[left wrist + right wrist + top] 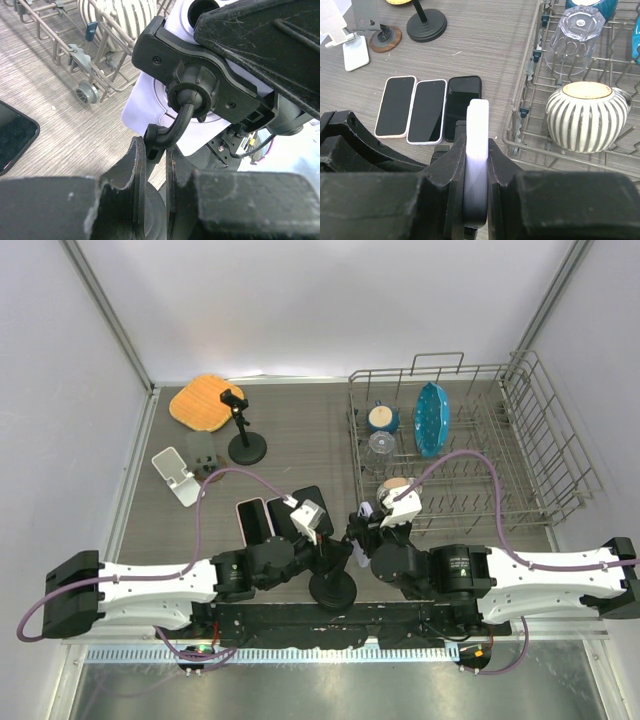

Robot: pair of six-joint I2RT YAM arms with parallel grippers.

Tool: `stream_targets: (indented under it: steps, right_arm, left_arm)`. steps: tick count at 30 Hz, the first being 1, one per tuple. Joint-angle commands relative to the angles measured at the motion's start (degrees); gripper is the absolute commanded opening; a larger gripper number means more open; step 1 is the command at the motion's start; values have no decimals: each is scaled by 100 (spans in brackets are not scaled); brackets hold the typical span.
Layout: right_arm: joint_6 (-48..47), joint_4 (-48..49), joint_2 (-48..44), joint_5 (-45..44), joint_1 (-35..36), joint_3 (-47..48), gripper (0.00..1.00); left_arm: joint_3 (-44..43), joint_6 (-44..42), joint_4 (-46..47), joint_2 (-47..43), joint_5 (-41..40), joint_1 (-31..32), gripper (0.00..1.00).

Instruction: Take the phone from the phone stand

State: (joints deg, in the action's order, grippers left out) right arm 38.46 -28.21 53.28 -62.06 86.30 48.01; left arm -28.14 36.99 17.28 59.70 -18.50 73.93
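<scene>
The phone (479,117), in a pale lilac case, stands on edge in the black clamp (200,70) of the phone stand (332,590). My right gripper (479,147) is shut on the phone's edge, one finger on each face. In the left wrist view the phone's back (142,102) shows behind the clamp. My left gripper (156,152) is shut on the stand's thin black neck (172,127), just below the clamp. In the top view both grippers meet at the near middle of the table, left gripper (325,540) beside right gripper (362,525).
Three phones (426,111) lie flat side by side left of the stand. A wire dish rack (520,450) on the right holds a striped mug (585,117), a glass (575,37) and a blue dish. At the back left stand another black stand (245,440), a white stand (175,475) and an orange cloth (205,402).
</scene>
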Motion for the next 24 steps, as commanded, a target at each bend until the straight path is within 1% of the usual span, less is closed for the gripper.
stream_targets:
  steps: [1,2,3,4,6,7,10,14,20,24]
  right_arm:
    - [-838,-213,-248,-414,36,69,1]
    - [-1057,-72,-239,-325,36,42,1]
    - [-1120,164,-221,-254,36,16,1]
    - [-1199,271,-186,-132,36,-19,1]
    - [-1384,499,-134,-26,36,-28,1]
    - [-1454,553,-64,10,36,-20,1]
    - [-1631,702,42,124,45,33,1]
    - [-1736,834,139,256,45,51,1]
    - [-1798,984,192,397,45,42,1]
    - [-1842,1063,245,493,45,42,1]
  left_arm:
    - [379,-269,573,-283,-1008,-186,0]
    - [493,-385,914,-318,-911,-186,8]
    - [511,-534,987,-354,-814,-195,18]
    - [520,-805,1032,-389,-691,-195,37]
    - [450,-1123,1067,-424,-305,-195,52]
    - [432,-1237,1076,-433,-216,-195,61]
    - [380,-1580,1058,-468,-48,-195,65]
    - [301,-1879,1058,-565,4,-195,64]
    - [90,-2293,1084,-407,505,-195,64]
    - [-33,-2442,1085,-223,444,-204,62]
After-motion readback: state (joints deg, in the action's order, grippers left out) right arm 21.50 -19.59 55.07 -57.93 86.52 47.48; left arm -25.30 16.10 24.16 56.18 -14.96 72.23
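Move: The left fingers are shut on the neck of the phone stand; its clamp head is some 3 cm right and 4 cm above them, level fore and aft, with the held phone 5 cm right, 2 cm ahead and 3 cm up. The black phone lies about 16 cm ahead, 6 cm left and 15 cm below. From the right hand, the held phone's middle is 3 cm straight below, the clamp head 2 cm left, 2 cm back and 2 cm below. Easing left and slightly forward about 2 cm, the left hand opens to well over half and lets go of the stand's neck, then rises some 2 cm beside the clamp while its wrist turns about 20 degrees, mostly a roll. The right hand keeps its pinch on the phone and shifts about 2 cm left, turning its wrist roughly 10 degrees. ##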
